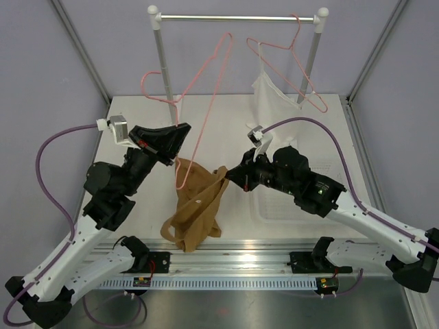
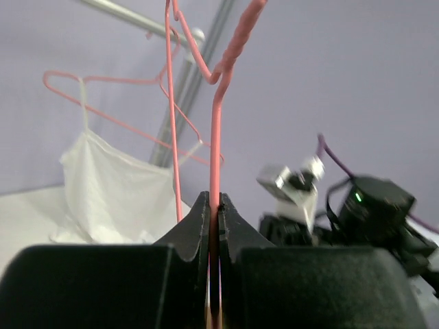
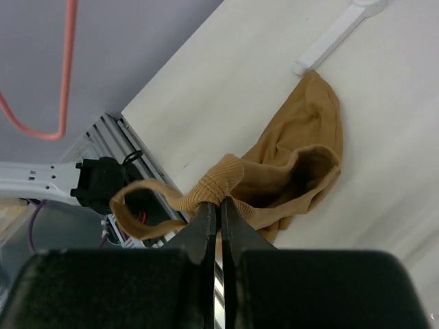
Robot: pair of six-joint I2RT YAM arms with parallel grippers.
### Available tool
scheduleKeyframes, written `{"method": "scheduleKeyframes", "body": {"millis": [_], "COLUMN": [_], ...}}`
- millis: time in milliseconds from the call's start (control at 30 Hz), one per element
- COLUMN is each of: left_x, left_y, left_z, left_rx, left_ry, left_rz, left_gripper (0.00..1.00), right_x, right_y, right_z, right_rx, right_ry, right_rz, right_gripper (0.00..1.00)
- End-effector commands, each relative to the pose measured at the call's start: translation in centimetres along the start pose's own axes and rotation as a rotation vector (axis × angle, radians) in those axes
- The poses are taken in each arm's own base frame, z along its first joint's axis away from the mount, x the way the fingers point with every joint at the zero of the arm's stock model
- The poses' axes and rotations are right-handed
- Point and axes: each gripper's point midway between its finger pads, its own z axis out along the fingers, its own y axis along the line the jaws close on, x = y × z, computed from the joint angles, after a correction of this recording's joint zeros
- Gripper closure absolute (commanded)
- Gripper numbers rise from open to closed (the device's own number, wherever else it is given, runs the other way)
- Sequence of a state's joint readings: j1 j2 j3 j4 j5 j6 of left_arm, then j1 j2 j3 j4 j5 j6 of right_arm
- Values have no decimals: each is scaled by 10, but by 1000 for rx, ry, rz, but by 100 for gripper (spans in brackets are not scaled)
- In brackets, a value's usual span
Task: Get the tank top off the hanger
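The pink wire hanger [image 1: 206, 89] is off the rail and tilted, with its hook to the left. My left gripper [image 1: 180, 133] is shut on its wire, which runs up between the fingertips in the left wrist view [image 2: 216, 137]. The tan tank top [image 1: 195, 205] hangs in a bunch from my right gripper down to the table. I cannot tell whether a strap still loops the wire. My right gripper [image 1: 226, 175] is shut on a gathered ribbed edge of the top [image 3: 288, 171], with a strap loop drooping to the left of the jaws [image 3: 219, 203].
A garment rack rail [image 1: 236, 17] stands at the back on two posts. A white garment [image 1: 278, 96] hangs there on a second pink hanger [image 1: 288, 51], also visible in the left wrist view [image 2: 116, 192]. The rack's white foot [image 3: 343, 27] lies on the table.
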State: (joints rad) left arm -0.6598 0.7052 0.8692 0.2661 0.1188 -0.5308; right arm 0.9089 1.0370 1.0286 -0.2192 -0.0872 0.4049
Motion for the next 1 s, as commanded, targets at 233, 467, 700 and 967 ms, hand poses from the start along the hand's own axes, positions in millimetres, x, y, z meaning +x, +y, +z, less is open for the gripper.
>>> {"method": "scheduleKeyframes", "body": {"millis": [233,467,700,967], "left_x": [-82,-7,41,2], "left_y": [33,80,95,104], "left_z": [7,-48,-22,57], "left_rx": [-342,-593,-645,-656], "left_ry": [-128,196,466,416], "left_rz": [156,103,94,203], "left_gripper": [100,100,100,100], "right_x": [3,41,-2,-3], "right_y": [-18,-12,-23,-30], "right_z": [2,40,4,-29], "right_rx": [233,216,324,342], "right_ry": [50,148,10,-30], "right_rz": [-127,-119,-115,-90], "right_gripper": [100,1,0,0]}}
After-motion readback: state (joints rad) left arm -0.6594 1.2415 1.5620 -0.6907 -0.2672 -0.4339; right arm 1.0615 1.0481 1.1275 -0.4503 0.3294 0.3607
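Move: The tank top hangs by one edge from the right hand, most of it heaped on the table: its middle about 10 cm to that hand's left, 1 cm ahead and 23 cm below. The white box is some 9 cm ahead and 28 cm right, 25 cm below. The left hand holds the hanger; the rack bar's middle lies roughly 36 cm ahead, 13 cm right and 13 cm higher, the tank top about 38 cm underneath, 1 cm ahead. The tank top's held edge is lowered about 8 cm over the table; the right fingers open wide partway down and let go, then the hand lifts back nearly as far, drifting right. The left hand, still gripping the hanger, first rises left, then sinks and swings forward towards the rack, ending 10 cm farther out and 8 cm lower, tilting from pointing up to pointing down. ##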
